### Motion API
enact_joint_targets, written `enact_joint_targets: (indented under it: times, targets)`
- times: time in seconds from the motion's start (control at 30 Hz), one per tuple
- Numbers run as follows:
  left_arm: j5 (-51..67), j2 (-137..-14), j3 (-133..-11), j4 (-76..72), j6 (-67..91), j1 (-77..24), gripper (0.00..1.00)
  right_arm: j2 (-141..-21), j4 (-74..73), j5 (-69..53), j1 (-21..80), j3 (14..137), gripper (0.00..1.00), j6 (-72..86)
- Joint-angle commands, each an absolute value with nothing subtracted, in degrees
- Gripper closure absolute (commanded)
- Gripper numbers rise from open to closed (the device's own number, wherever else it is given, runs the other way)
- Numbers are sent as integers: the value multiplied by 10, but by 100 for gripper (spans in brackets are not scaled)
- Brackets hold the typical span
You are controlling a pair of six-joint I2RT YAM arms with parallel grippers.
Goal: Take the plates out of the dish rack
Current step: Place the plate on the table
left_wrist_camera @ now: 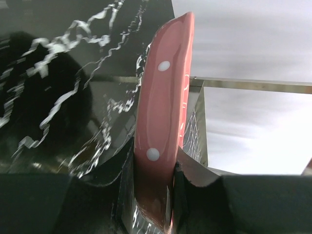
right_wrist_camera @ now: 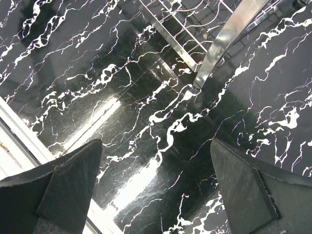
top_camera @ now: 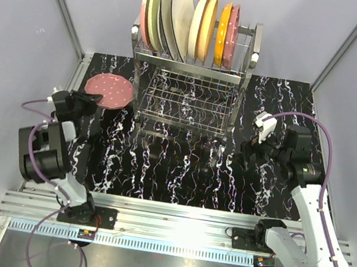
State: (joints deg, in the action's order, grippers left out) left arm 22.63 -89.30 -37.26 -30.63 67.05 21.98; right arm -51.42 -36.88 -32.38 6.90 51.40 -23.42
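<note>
A speckled maroon-pink plate [top_camera: 109, 91] lies roughly flat, low over the table, left of the dish rack [top_camera: 190, 98]. My left gripper [top_camera: 93, 99] is shut on its near rim. In the left wrist view the plate [left_wrist_camera: 163, 97] shows edge-on, pinched between both fingers of the left gripper [left_wrist_camera: 153, 163]. Whether it rests on the table I cannot tell. Several plates stand on edge in the rack's top tier: pink-and-cream [top_camera: 146, 14], a large cream one [top_camera: 178, 9], orange [top_camera: 223, 25]. My right gripper [top_camera: 248, 151] hangs open and empty right of the rack, above bare marble [right_wrist_camera: 156, 161].
The rack's lower tier [top_camera: 186, 104] holds nothing. A chrome rack post [right_wrist_camera: 226, 36] stands just ahead of the right gripper. The black marbled tabletop [top_camera: 180, 167] ends at a metal rail [top_camera: 173, 216] near the arm bases. Grey walls close in on both sides.
</note>
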Motion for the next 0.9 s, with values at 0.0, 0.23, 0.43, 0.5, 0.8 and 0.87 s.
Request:
enact_joint_targets:
  times: [0.0, 0.23, 0.43, 0.5, 0.8, 0.87]
  targets:
    - [217, -932, -460, -454, 681, 202, 100, -515, -357, -321, 63, 515, 0, -248]
    - [216, -1060, -567, -443, 689, 176, 100, -518, -359, -320, 57, 514, 0, -253]
    - [243, -1156, -677, -403, 693, 156, 94, -526, -361, -317, 54, 514, 0, -257]
    - [243, -1173, -698, -392, 698, 152, 91, -527, -360, -317, 52, 513, 0, -257]
    - [265, -1214, -726, -352, 687, 152, 55, -526, -359, -317, 38, 512, 0, -257]
    - [270, -1204, -722, -341, 672, 153, 48, -525, -359, -318, 37, 511, 0, -257]
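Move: The pink plate is already pinched at its near left rim by the left hand, its middle some 7 cm ahead and 4 cm right. Its place on the table, left of the dish rack, is about 20 cm ahead of that hand, 6 cm right and 9 cm down. The rack's near left foot stands roughly 4 cm back, 13 cm right and 9 cm below. From the right hand the landing spot is about 36 cm ahead, 46 cm left and 17 cm lower. The pink plate, still gripped by its rim, is carried quickly forward about 13 cm by the left hand, out over the table along the rack's left side, sinking gently with it. The hand then stops reaching and goes down a last couple of centimetres, some 6 cm in all, turning slightly clockwise as the fingers start to open and let go of the rim. ##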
